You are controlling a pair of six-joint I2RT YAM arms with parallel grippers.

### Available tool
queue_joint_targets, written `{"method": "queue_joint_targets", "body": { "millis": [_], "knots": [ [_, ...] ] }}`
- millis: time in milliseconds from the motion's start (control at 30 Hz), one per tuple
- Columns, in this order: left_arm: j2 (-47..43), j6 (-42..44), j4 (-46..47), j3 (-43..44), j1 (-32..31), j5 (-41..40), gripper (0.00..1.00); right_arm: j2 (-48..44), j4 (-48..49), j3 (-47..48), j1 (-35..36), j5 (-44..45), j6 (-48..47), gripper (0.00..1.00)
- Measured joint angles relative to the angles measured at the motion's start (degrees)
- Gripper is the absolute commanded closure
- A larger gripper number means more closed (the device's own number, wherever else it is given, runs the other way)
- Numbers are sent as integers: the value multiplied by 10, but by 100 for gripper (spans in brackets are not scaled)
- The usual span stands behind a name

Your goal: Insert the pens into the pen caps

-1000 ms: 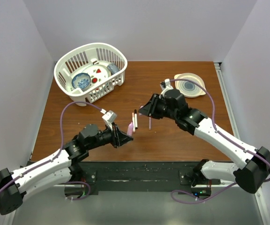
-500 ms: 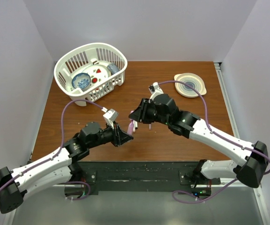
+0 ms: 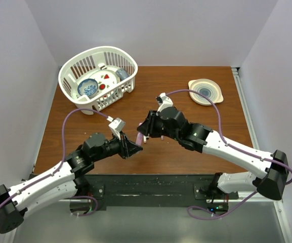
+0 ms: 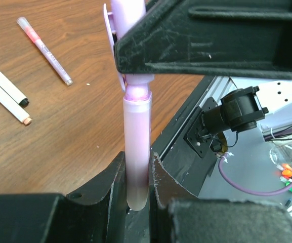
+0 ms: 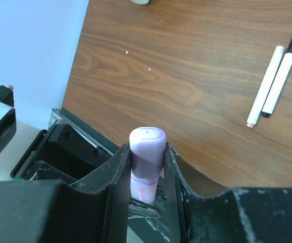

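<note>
My left gripper (image 4: 137, 185) is shut on the lower end of a lilac pen (image 4: 137, 142) and holds it upright. My right gripper (image 5: 147, 163) is shut on a lilac pen cap (image 5: 147, 149). The cap (image 4: 128, 17) sits in line over the pen's top end, and a short pink neck shows between them. In the top view the two grippers meet above the table's middle, left gripper (image 3: 132, 147) and right gripper (image 3: 144, 131), with the pen (image 3: 140, 137) between them. Two white pens (image 5: 273, 78) and a clear pink-ended pen (image 4: 44, 49) lie on the wood.
A white basket (image 3: 127, 61) of dishes stands at the back left, with a small white object (image 3: 87, 111) just in front of it. A plate (image 3: 205, 91) lies at the back right. The table's front edge and black base rail (image 3: 151, 182) run just in front of the grippers.
The right arm has swung left and forward, bringing the cap up to the pen in the left gripper. The left gripper has hardly moved. Both grips stay as they were.
</note>
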Motion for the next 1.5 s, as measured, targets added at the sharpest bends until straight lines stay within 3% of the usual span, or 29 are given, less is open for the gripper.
{"method": "queue_joint_targets", "body": {
  "millis": [433,767,1000,1067,1400,1500],
  "knots": [
    [34,0,-74,27,-4,-34,100,43,-4,-4,75,151,18,100],
    [50,5,-108,35,-8,-72,100,92,-7,14,90,185,45,98],
    [28,10,-96,35,-10,-58,100,59,-11,10,93,184,70,71],
    [17,13,-82,34,-10,-49,100,40,-11,10,95,184,73,58],
    [-69,17,23,6,-3,-23,100,-17,-6,10,126,131,67,26],
    [-99,19,43,-2,-2,-9,100,-36,-6,13,131,119,43,22]
  ]
}}
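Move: The left hand holds the pink pen upright by its lower end; the cap it goes into is about 7 cm above that hand and some 2 cm ahead, 1 cm to the right. The right hand grips the cap, with the pen's middle about 5 cm below, 1 cm back and 1 cm to the left. From the left hand, the two white pens lie some 14 cm ahead, 4 cm right, and the red-tipped pen about 14 cm ahead, 12 cm right, both roughly 18 cm below. With the pen's tip already in the cap, both hands sink together about 4 to 5 cm, the right still pinching the cap and pressing it down onto the barrel while the left keeps its grip on the pen and rolls some 10 degrees. Both then turn back upward, and on the way the right hand opens wide, lets go of the cap and draws back about 4 cm towards its base as it rises, while the left carries the capped pen up about 10 cm from its lowest point, its fingers tilting upward. ##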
